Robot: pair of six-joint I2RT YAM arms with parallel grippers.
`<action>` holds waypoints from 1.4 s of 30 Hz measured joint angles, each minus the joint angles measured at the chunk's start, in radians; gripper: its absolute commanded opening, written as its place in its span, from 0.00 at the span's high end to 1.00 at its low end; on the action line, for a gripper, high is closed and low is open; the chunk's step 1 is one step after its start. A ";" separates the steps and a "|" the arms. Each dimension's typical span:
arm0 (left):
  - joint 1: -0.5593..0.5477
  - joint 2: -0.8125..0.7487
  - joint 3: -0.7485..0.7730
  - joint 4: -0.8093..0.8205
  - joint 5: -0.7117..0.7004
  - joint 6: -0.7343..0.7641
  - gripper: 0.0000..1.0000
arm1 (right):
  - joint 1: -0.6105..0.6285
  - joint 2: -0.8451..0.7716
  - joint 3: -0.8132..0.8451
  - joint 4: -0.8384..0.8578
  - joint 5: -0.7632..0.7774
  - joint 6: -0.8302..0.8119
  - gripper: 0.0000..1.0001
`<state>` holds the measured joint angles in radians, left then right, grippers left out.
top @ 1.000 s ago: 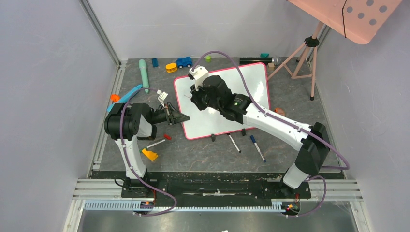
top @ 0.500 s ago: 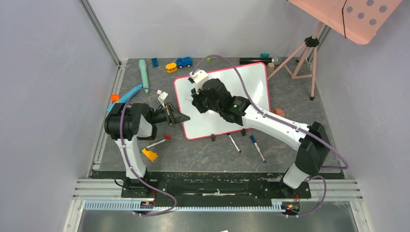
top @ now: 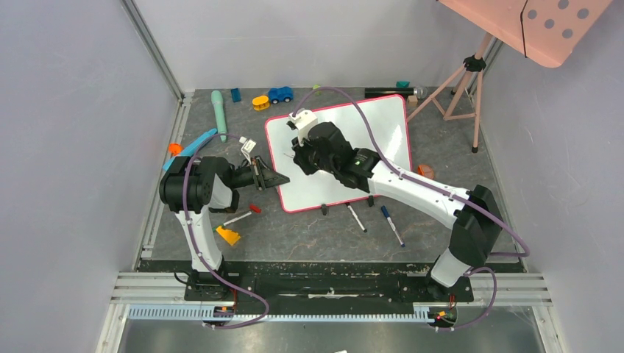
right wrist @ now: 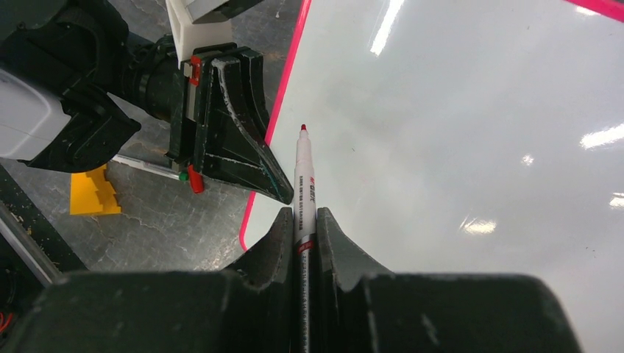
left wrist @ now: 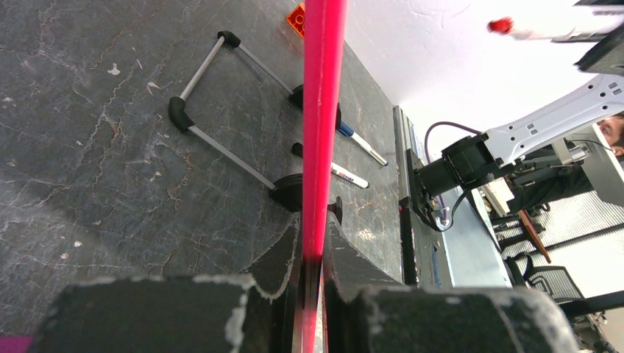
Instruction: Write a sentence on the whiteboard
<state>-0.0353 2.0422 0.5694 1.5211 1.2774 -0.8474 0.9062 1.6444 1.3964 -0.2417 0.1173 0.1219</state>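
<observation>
The whiteboard [top: 383,129] stands tilted on the dark table, glossy white with a red-pink frame [left wrist: 321,110]. My left gripper [top: 282,179] [left wrist: 313,239] is shut on the frame's left edge. My right gripper [top: 296,156] [right wrist: 305,220] is shut on a red-tipped marker [right wrist: 304,184] and hangs over the board's left part. The marker's tip sits just inside the left frame, close to the left gripper's fingers [right wrist: 250,165]. Whether it touches the surface I cannot tell. The sentence is out of view: the board surface [right wrist: 456,147] that shows is blank.
Two loose pens [top: 357,218] [top: 391,224] lie in front of the board's black feet [left wrist: 287,193]. A red-capped pen [top: 243,215] and a yellow block [top: 228,235] lie by the left arm. Toys line the back, among them a blue car [top: 280,94]. A tripod [top: 471,81] stands back right.
The right wrist has shifted slightly toward the near side with the marker. The left arm has stayed put, still clamped on the frame.
</observation>
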 measured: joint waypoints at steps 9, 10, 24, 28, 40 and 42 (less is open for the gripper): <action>-0.001 0.000 0.000 0.000 0.000 0.000 0.98 | 0.000 0.000 0.053 0.008 0.013 -0.011 1.00; -0.001 0.000 0.000 0.000 0.000 0.000 0.98 | 0.000 0.000 0.056 0.009 0.016 -0.013 1.00; -0.002 0.000 0.000 0.000 0.000 0.000 0.98 | 0.000 0.000 0.112 0.010 0.096 -0.048 1.00; -0.002 0.000 0.000 0.000 -0.001 0.000 0.98 | 0.000 0.004 0.126 0.010 0.109 -0.056 1.00; -0.002 0.000 -0.002 0.000 -0.002 0.000 0.98 | 0.000 0.042 0.185 -0.003 0.154 -0.067 1.00; -0.002 0.000 -0.002 0.000 -0.002 0.000 0.98 | 0.000 0.044 0.188 -0.005 0.156 -0.067 1.00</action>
<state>-0.0376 2.0418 0.5678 1.5215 1.2758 -0.8474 0.9062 1.6886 1.5845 -0.2470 0.2733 0.0551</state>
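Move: The whiteboard's upper left corner, the part the held red marker is working over, lies about 10 cm ahead of the right hand, 7 cm to its left and 5 cm lower. The board's middle is some 5 cm ahead, 10 cm right and 11 cm below; the left gripper is level with it, 2 cm left and 13 cm below. From the left gripper that corner is about 11 cm ahead, 5 cm left and 8 cm above. Raise the right gripper some 6.5 cm and carry it about 4 cm forward, first almost straight up, then up and forward together over the board's upper left part. Keep the red marker gripped; tilt its tip upward about 10 degrees, swinging slightly clockwise, so it draws off the slanted surface. Hold the left gripper still, pinching the board's left edge. ##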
